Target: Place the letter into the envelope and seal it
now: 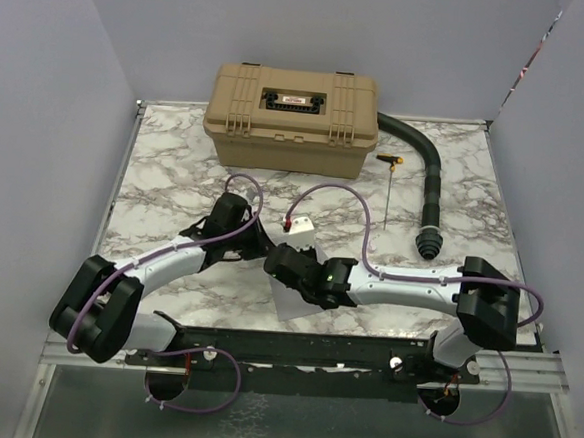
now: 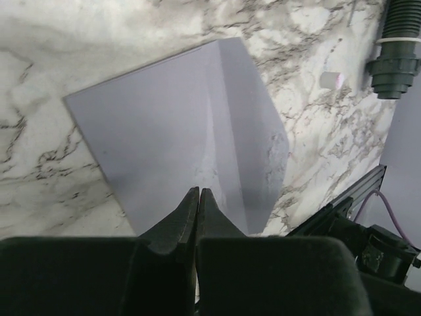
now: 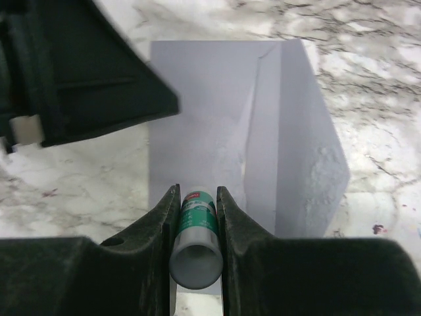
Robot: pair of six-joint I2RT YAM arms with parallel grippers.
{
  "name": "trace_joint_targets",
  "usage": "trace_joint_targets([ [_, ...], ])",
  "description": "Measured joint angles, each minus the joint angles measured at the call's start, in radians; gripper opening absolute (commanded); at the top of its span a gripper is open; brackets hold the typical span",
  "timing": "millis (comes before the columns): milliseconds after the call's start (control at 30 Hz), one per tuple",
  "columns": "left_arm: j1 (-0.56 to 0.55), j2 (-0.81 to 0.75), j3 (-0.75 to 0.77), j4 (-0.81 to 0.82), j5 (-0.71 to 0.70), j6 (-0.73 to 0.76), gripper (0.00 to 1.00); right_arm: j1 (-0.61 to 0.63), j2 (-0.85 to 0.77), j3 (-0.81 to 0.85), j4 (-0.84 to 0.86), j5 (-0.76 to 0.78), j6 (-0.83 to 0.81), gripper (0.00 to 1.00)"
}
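The grey-lavender envelope (image 2: pixel 151 131) lies flat on the marble table with its flap (image 2: pixel 253 131) folded open to one side. It also shows in the right wrist view (image 3: pixel 210 131), and a pale corner of it peeks out under the arms (image 1: pixel 294 304). My left gripper (image 2: pixel 198 191) is shut, its tips low over the envelope's near part; whether it pinches the paper I cannot tell. My right gripper (image 3: pixel 197 191) is shut on a green-and-white glue stick (image 3: pixel 197 230), pointing it at the envelope. Both grippers meet mid-table (image 1: pixel 274 258). The letter is out of view.
A tan hard case (image 1: pixel 291 119) stands at the back. To the right lie a black ribbed hose (image 1: pixel 429 189) and a thin screwdriver (image 1: pixel 389 191). A small white cap (image 2: pixel 332 80) sits beyond the envelope. A black rail (image 1: pixel 303 345) runs along the near edge.
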Motion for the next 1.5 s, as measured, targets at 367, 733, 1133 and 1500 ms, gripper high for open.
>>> trace_joint_targets([
  [367, 0.000, 0.058, -0.114, 0.217, 0.006, -0.150, 0.00, 0.000, 0.021, -0.155, 0.126, 0.125, -0.002, 0.00],
  [733, 0.000, 0.129, -0.114, 0.316, -0.012, -0.197, 0.00, 0.000, 0.027, -0.213, 0.341, 0.133, -0.063, 0.00],
  [1133, 0.002, 0.184, -0.159, 0.319, -0.079, -0.284, 0.00, 0.000, 0.114, -0.227, 0.437, 0.156, -0.082, 0.00],
  [1500, 0.002, 0.182, -0.170, 0.332, -0.102, -0.352, 0.00, 0.001, 0.162, -0.224, 0.489, 0.158, -0.027, 0.00],
])
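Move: Low over the envelope with fingers already shut, the left hand has the envelope's middle about 2 cm back, 4 cm right and 7 cm below. From the right hand, holding the uncapped glue stick, the envelope's middle is about 6 cm ahead, 1 cm left and 9 cm below. The white glue cap is some 5 cm ahead and 23 cm right of the left hand; the hose end lies roughly 14 cm ahead and 31 cm right of the right hand. Lowering together onto the envelope, both hands sink about 6 cm. The shut left fingers dip, ease up slightly, then descend until their tips rest on its far left part, turning some 20 degrees counter-clockwise. The right keeps its grip on the glue stick, swings right and down, comes back left while edging forward, then brings the glue tip down close to the paper beside the seam. ##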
